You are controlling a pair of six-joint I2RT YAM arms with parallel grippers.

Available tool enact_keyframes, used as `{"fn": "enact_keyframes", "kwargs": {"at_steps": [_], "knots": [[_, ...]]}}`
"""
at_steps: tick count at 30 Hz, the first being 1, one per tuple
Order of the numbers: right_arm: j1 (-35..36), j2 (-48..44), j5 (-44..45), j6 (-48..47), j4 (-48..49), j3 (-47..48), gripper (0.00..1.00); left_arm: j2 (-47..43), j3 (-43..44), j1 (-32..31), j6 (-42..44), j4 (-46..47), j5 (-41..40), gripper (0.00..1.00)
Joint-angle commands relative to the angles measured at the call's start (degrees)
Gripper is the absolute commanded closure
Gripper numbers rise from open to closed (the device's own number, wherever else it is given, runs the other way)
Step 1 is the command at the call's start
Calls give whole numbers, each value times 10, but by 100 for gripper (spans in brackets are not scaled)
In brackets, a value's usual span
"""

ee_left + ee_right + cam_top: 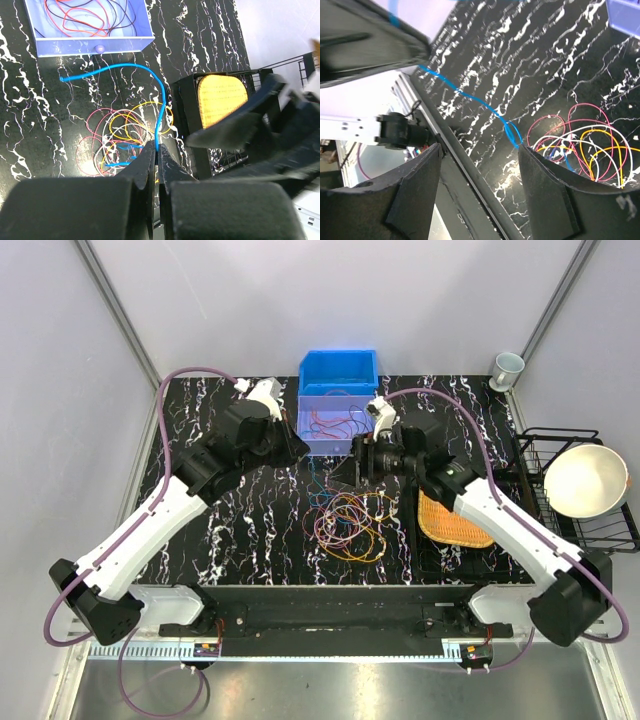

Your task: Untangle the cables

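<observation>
The cables lie as a loose tangle (350, 525) of orange, yellow, red, purple and white loops on the black marble table, also in the left wrist view (120, 137) and the right wrist view (585, 150). My left gripper (157, 148) is shut on a blue cable (162, 100) that rises out of the tangle, with its free end curving left. In the top view the left gripper (302, 448) hangs above the table just beyond the tangle's far edge. My right gripper (480, 150) is open with nothing between its fingers; the blue cable (470, 97) hangs slack just beyond them. The right gripper (358, 462) hovers over the tangle's far edge.
A pale tray (345, 443) holding red and black cables sits in front of a blue bin (338, 375). A yellow pad (450, 520) lies in a black tray right of the tangle. A dish rack (560, 440) with a bowl (585, 480) stands far right, a cup (507, 368) behind.
</observation>
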Motion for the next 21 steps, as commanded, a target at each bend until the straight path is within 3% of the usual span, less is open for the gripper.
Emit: {"fn": "enact_keyframes", "kwargs": {"at_steps": [1,21], "knots": [[21,26,39,-32,20,1,32,-16,24,1,0,18,12,100],[83,118,75,-98,13,9,33,-15,28,1,-3,24,18,100]]}}
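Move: The hanging stretch of the blue cable, which the right hand goes for, lies roughly 7 cm to its left, 1 cm ahead and 14 cm below it. It hangs about 18 cm under the left hand, some 1 cm back and in line sideways. The cable pile is about 26 cm below the right hand, 5 cm ahead and 1 cm left, and the purple box stands some 30 cm ahead, 1 cm left and 23 cm below. The blue cable stays pinched high in the shut left gripper, which holds still, while the right hand sinks about 8 cm and edges 3 to 4 cm left towards the cable's hanging stretch just above the pile. The right fingers stay wide open and tip some 10 degrees further down; no touch on the cable is visible yet. ##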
